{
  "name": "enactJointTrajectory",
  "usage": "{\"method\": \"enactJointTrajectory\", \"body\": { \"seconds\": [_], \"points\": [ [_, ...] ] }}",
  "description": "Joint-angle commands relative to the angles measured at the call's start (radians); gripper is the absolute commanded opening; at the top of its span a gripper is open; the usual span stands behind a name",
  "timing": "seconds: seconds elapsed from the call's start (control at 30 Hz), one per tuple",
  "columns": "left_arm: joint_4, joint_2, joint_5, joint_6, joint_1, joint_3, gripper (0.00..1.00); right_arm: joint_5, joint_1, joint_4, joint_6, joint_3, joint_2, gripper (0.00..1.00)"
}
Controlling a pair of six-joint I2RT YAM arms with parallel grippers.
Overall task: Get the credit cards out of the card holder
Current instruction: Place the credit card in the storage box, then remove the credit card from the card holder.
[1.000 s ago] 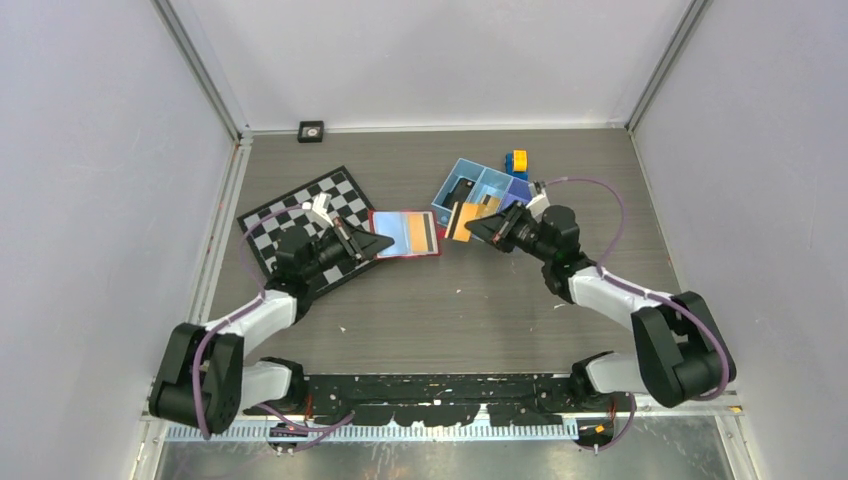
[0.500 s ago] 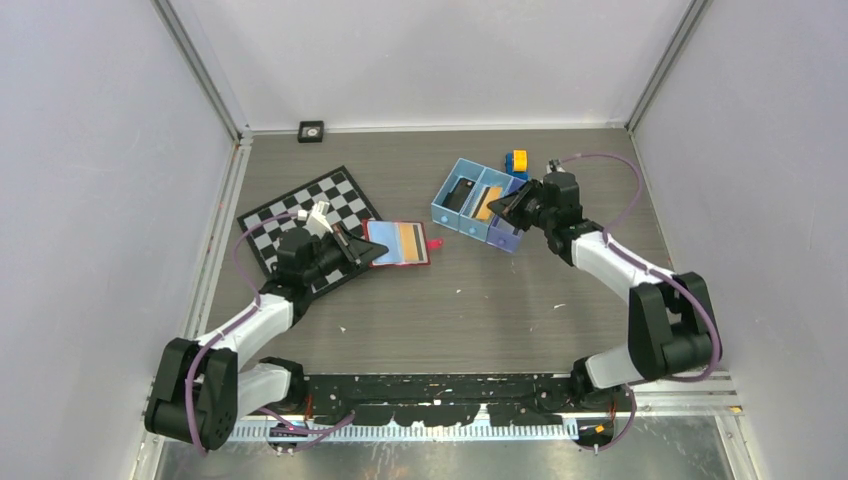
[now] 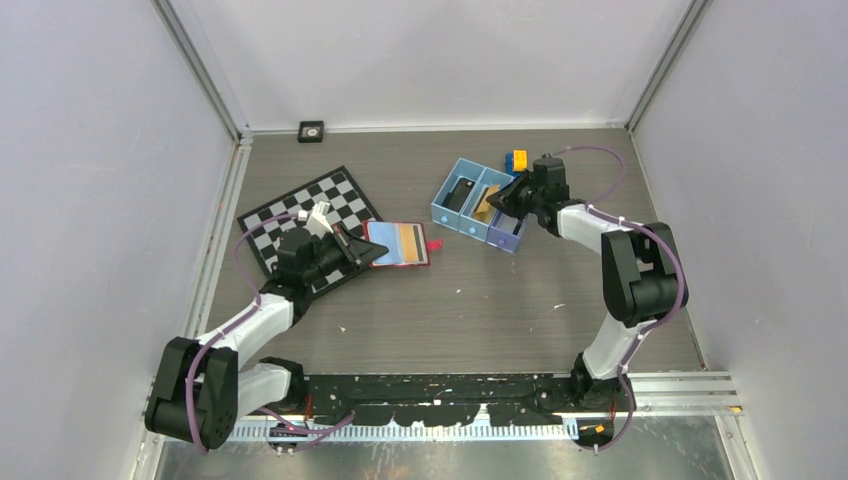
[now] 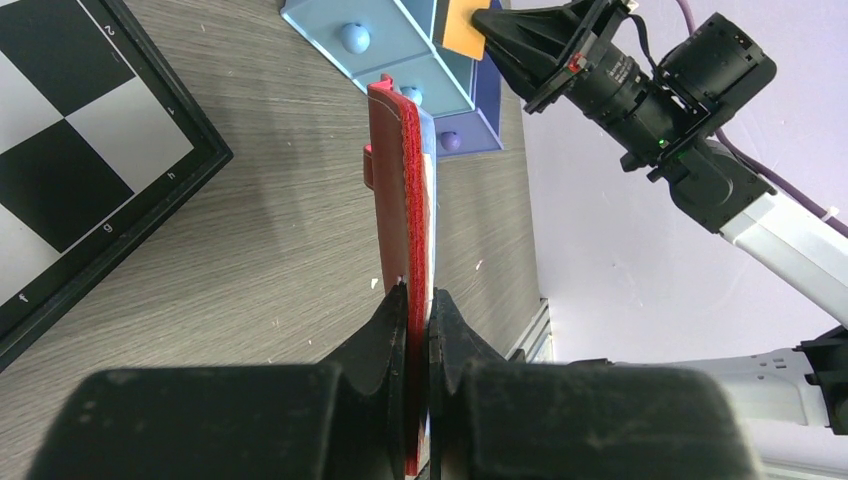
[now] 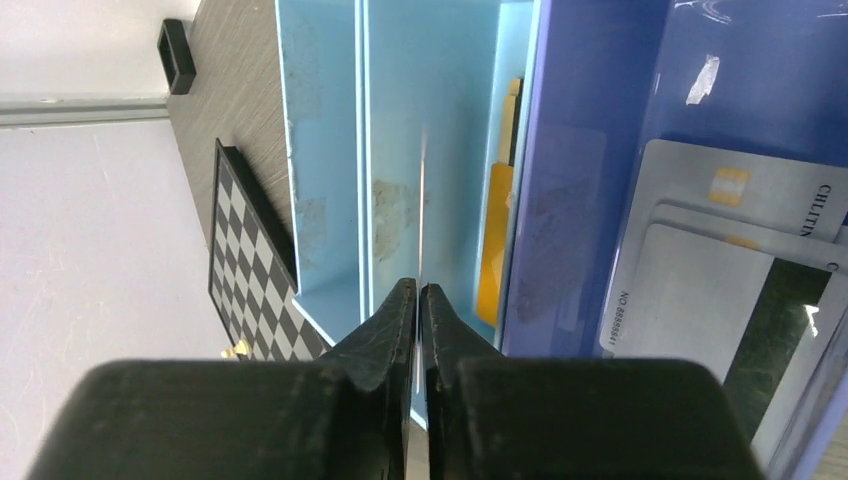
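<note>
The card holder [image 3: 402,243], a red wallet with a pale lining, is held open in the air beside the chessboard, and striped cards show inside it. My left gripper [image 3: 378,250] is shut on its left edge. In the left wrist view the card holder [image 4: 400,200] stands edge-on between the jaws of the left gripper [image 4: 418,300]. My right gripper [image 3: 508,198] hangs over the blue tray [image 3: 441,207], shut on an orange credit card [image 4: 460,30]. The right wrist view shows that card [image 5: 421,200] edge-on over the middle compartment. Grey-silver cards [image 5: 720,260] lie in the purple compartment and an orange-gold card [image 5: 495,250] in the middle one.
A chessboard [image 3: 300,215] lies under my left arm. A yellow and blue block [image 3: 518,160] sits behind the tray. A small black square object [image 3: 311,131] rests at the back wall. White walls close in both sides.
My right gripper has carried the orange card from beside the card holder down and back over the tray. The left gripper has pulled the card holder slightly left and has held still since.
</note>
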Motion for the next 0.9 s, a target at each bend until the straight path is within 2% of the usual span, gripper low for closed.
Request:
{"method": "enactJointTrajectory", "body": {
  "seconds": [0.0, 0.1, 0.3, 0.37, 0.43, 0.47, 0.57, 0.73, 0.87],
  "points": [
    [0.035, -0.010, 0.011, 0.008, 0.005, 0.043, 0.00, -0.004, 0.002, 0.031, 0.019, 0.040, 0.005, 0.19],
    [0.036, -0.009, 0.012, 0.007, 0.005, 0.043, 0.00, 0.045, 0.002, -0.013, 0.004, 0.028, -0.038, 0.36],
    [0.046, -0.012, 0.022, -0.002, 0.005, 0.041, 0.00, 0.048, 0.022, -0.025, -0.009, -0.065, -0.196, 0.50],
    [0.083, -0.007, 0.038, -0.016, 0.005, 0.037, 0.00, 0.056, 0.055, -0.048, -0.035, -0.091, -0.259, 0.60],
    [0.150, 0.003, 0.065, -0.042, 0.005, 0.026, 0.00, 0.043, 0.103, -0.065, -0.076, -0.114, -0.314, 0.76],
    [0.192, 0.010, 0.080, -0.057, 0.005, 0.021, 0.00, 0.019, 0.125, -0.070, -0.098, -0.124, -0.337, 0.79],
    [0.317, 0.029, 0.120, -0.103, 0.004, 0.004, 0.00, -0.022, 0.179, -0.051, -0.141, -0.175, -0.399, 0.81],
    [0.463, 0.040, 0.166, -0.154, 0.002, -0.003, 0.00, -0.151, 0.221, 0.201, -0.096, -0.300, -0.430, 0.82],
    [0.567, 0.049, 0.193, -0.206, -0.003, -0.007, 0.00, -0.234, 0.225, 0.334, -0.042, -0.331, -0.406, 0.84]
  ]
}}
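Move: The credit card in the right fingers already hangs over the storage box's middle compartment, whose middle lies about 3 cm ahead of that hand, 1 cm left and 5 cm below. The purple compartment is roughly 1 cm ahead and 5 cm right, the black case some 5 cm ahead and 7 cm left, and the card holder about 12 cm back, 19 cm left and slightly higher. From the left hand the middle compartment is around 14 cm ahead, 21 cm right and 10 cm lower. The credit card is let go into the middle compartment as the right fingers spread from nearly shut to wide open. The emptied hand then draws back about 12 cm and left 8 cm, climbing out of the box and turning some 20 degrees counter-clockwise towards the card holder, which the left hand, still pinching it, lifts about 6 cm in the later part. ##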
